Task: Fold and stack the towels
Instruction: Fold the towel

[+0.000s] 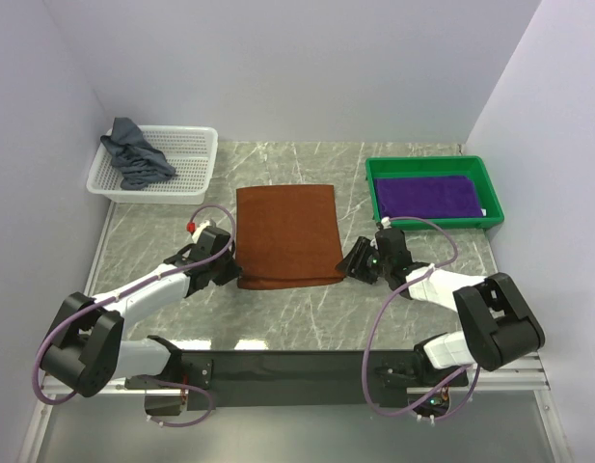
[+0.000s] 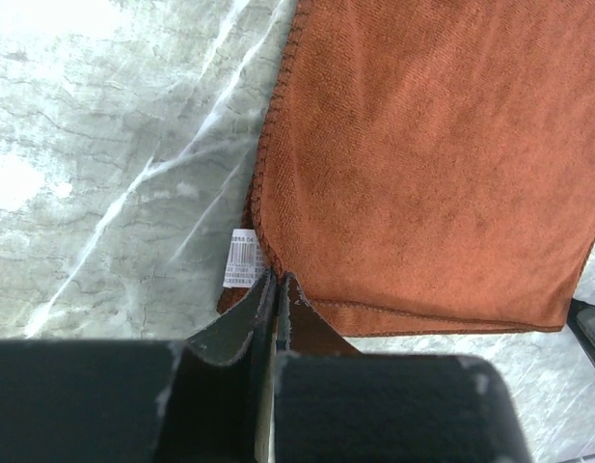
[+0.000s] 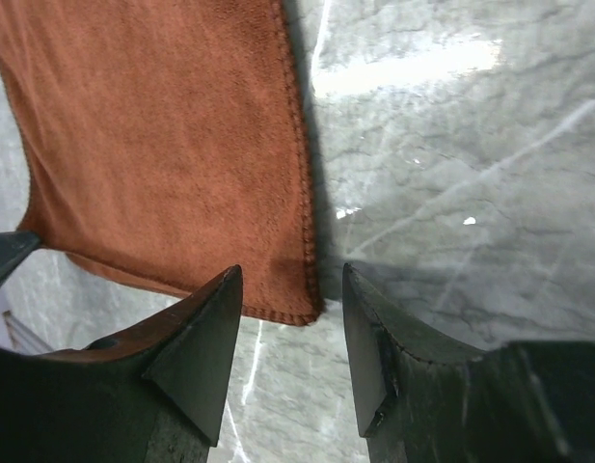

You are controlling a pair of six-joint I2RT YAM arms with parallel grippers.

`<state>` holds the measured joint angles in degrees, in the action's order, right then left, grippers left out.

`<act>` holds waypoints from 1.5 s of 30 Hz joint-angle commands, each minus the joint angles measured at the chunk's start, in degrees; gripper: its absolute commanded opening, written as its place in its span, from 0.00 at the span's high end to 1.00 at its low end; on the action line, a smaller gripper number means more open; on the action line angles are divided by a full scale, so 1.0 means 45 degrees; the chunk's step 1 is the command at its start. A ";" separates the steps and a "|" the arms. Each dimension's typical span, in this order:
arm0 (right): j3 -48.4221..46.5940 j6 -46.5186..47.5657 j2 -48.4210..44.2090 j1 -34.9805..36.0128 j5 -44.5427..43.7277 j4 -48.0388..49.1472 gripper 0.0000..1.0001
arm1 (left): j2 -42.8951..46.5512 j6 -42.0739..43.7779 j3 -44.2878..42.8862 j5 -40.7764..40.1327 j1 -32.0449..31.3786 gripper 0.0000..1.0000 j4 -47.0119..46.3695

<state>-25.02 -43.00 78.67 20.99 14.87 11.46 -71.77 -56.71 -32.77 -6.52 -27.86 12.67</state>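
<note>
A rust-brown towel (image 1: 287, 234) lies flat in the middle of the table, folded into a rectangle. My left gripper (image 1: 231, 273) sits at its near left corner; in the left wrist view the left gripper (image 2: 278, 277) is shut, pinching the hem of the rust-brown towel (image 2: 422, 164) beside a white label (image 2: 242, 258). My right gripper (image 1: 352, 262) is at the near right corner. There the right gripper (image 3: 290, 280) stands open, with the corner of the rust-brown towel (image 3: 162, 145) lying on the table between its fingertips. A purple towel (image 1: 427, 196) lies folded in the tray. A grey-blue towel (image 1: 135, 154) is crumpled in the basket.
The green tray (image 1: 432, 163) stands at the back right and the white mesh basket (image 1: 186, 154) at the back left. Grey marble tabletop (image 1: 307, 313) shows in front of the towel. White walls close in the back and both sides.
</note>
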 commanded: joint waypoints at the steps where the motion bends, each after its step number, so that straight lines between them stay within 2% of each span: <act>1: 0.0246 -0.0345 0.0368 -0.0036 0.0385 0.0460 0.48 | 0.0167 -0.0113 -0.0100 0.0219 -0.0021 0.96 -0.0373; 5: 0.0227 -0.0366 0.0447 -0.0056 0.0464 0.0480 0.51 | 0.0128 -0.0074 -0.0158 0.0220 -0.0021 0.96 -0.0393; 11: 0.0071 -0.0190 0.0310 -0.0056 0.0212 0.0110 0.62 | 0.0206 -0.0015 -0.0314 0.0102 -0.0021 0.96 -0.0237; 14: -0.0007 -0.0014 0.0193 -0.0056 0.0035 -0.0125 0.71 | 0.0226 -0.0016 -0.0295 0.0063 -0.0020 0.96 -0.0237; 18: -0.0144 0.0103 0.0095 -0.0075 -0.0063 -0.0282 0.90 | 0.0187 0.0043 -0.0373 0.0063 -0.0020 0.97 -0.0237; 22: -0.0650 0.0395 0.0115 -0.0056 -0.0043 -0.0671 0.99 | 0.0070 0.0335 -0.0723 -0.0208 -0.0021 0.99 0.0055; 28: -0.1626 0.0903 -0.0373 -0.0056 -0.0375 -0.1862 1.00 | 0.0361 0.0531 -0.1876 -0.0757 -0.0021 0.99 0.1304; 33: -0.1785 0.1158 -0.1367 -0.0056 -0.0532 -0.2781 1.00 | 0.1629 0.0376 -0.2171 -0.0836 -0.0040 0.99 0.2204; 38: -0.1083 0.1119 -0.1663 -0.0036 -0.0278 -0.2608 1.00 | 0.2764 -0.0190 -0.0399 0.0061 -0.0040 0.99 0.1621; 45: -0.0067 0.0748 -0.0590 -0.0036 -0.0102 -0.1435 1.00 | 0.2161 -0.0932 0.1598 0.0922 -0.0059 0.99 -0.0118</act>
<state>-26.63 -39.18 74.30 20.97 14.70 1.96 -61.19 -58.72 -27.59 -4.56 -27.90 16.51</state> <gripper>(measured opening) 0.010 0.046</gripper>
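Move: The left fingers are already shut on the brown towel's near-left corner; the lower layer's corner sticks out about 2 cm back, 1 cm left and 2 cm below them. The right hand's open fingers straddle the near-right corner, roughly 1 cm back, level sideways and 1 cm down. From the right hand the green tray is some 18 cm ahead and 19 cm right, at about hand height. Keep the left gripper pinching its corner while the right eases about 1 cm down and slightly back and shuts on the near-right corner. Then, gripping both corners, lift together and slightly forward, left about 7 cm and right about 5 cm, and swing both back down towards the base, tipping the left fingers outward a little on the rise and back again on the way down. ##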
